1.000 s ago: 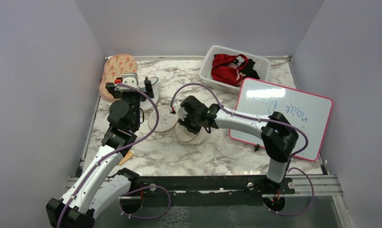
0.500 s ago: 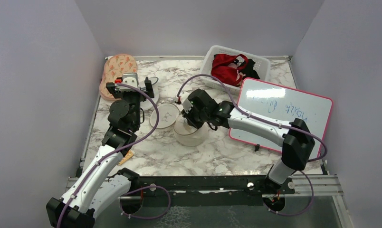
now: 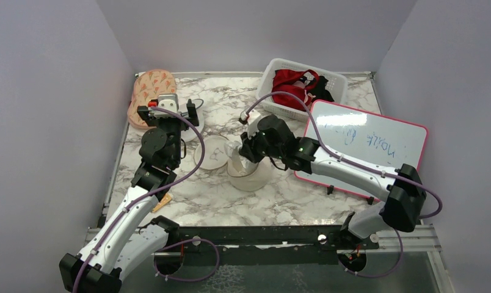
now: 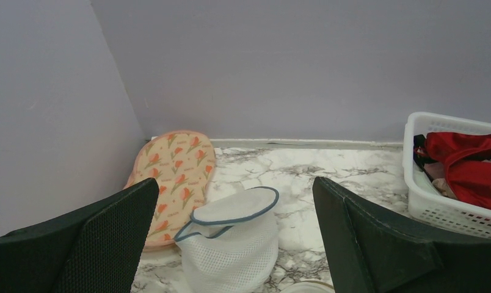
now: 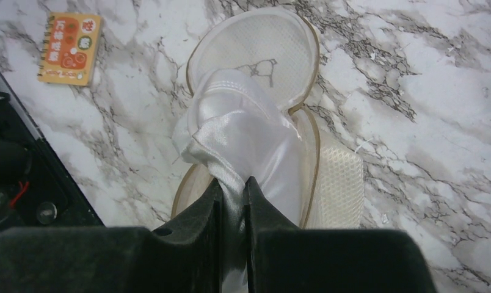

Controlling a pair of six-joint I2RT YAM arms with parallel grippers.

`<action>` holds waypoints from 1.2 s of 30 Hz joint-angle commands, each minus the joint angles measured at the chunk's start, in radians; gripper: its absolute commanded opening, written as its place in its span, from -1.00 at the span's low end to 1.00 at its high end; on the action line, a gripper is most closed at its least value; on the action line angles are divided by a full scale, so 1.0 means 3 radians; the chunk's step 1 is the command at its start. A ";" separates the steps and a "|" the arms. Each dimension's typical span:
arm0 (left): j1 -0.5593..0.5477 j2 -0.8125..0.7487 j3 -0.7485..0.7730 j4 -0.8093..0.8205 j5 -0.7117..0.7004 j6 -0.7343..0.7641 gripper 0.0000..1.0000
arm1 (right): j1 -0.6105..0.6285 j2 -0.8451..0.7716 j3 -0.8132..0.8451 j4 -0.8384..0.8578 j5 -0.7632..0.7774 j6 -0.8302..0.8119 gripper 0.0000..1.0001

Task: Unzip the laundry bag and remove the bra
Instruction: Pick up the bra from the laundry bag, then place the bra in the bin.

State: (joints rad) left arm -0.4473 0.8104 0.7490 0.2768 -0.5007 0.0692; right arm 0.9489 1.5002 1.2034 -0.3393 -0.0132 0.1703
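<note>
The cream laundry bag lies unzipped on the marble table, its lid (image 3: pixel 210 152) with a dark line drawing (image 5: pixel 259 67) folded flat to the left of the mesh base (image 3: pixel 255 177). The white satin bra (image 5: pixel 249 137) rises out of the base in a bunched fold. My right gripper (image 5: pixel 232 183) is shut on that fold and hangs just over the bag (image 3: pixel 243 151). The bra's lower part is still inside the base (image 5: pixel 338 183). My left gripper (image 4: pixel 236 183) stands open and holds nothing, up near the back left (image 3: pixel 170 112), well apart from the bag.
A white-and-grey mesh pouch (image 4: pixel 231 244) sits under the left gripper, with an orange-patterned pouch (image 3: pixel 150 90) behind it. A white basket (image 3: pixel 278 66) with a red garment (image 3: pixel 290 86) stands at the back. A pink-framed whiteboard (image 3: pixel 368 149) lies right, and a small orange notebook (image 5: pixel 69 47) near left.
My right gripper has shut on the bra and drawn it up out of the bag's base. The left arm has stayed still.
</note>
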 commanded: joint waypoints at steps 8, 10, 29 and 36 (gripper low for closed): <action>-0.0033 -0.0041 -0.0016 0.0062 0.0054 -0.0019 0.84 | 0.0017 -0.0545 -0.0688 0.1818 0.0021 0.0830 -0.98; -0.0038 -0.0051 -0.0017 0.0062 0.0043 -0.0012 0.84 | 0.0017 -0.0559 -0.0656 0.1885 0.0075 0.0902 -0.99; -0.0078 -0.0104 -0.0001 0.0050 0.0037 -0.0016 0.84 | -0.0007 -0.1145 0.0086 0.0994 0.1572 0.0383 -0.98; -0.0085 -0.0099 -0.0001 0.0049 0.0030 -0.0011 0.84 | -0.0252 -0.0819 0.0509 0.1147 0.2091 -0.0366 -0.98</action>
State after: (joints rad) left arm -0.4671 0.7937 0.7490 0.2764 -0.5011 0.0673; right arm 0.9249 1.1866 1.2789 0.0166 0.4664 0.2092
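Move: Out ahead of the right hand, which already pinches the white bra, the white clothes basket stands about 33 cm farther forward and 21 cm to the right, some 13 cm lower. The open laundry bag is nearly straight below, 13 cm down, 1 cm forward and 2 cm to the right; its round lid lies 10 cm ahead and 10 cm left. The whiteboard is 11 cm ahead, 39 cm right. From the left hand the basket is roughly 25 cm ahead and 39 cm right. Drawing the pinched bra almost straight up from the open laundry bag, the right hand then swings right and, last, forward over the table towards the basket's side, still climbing: about 24 cm up in all, 8 cm right and 5 cm forward. The wrist tips the fingers up some 40 degrees to nearly level and turns them clockwise to point mostly forward; they keep their closed hold. ##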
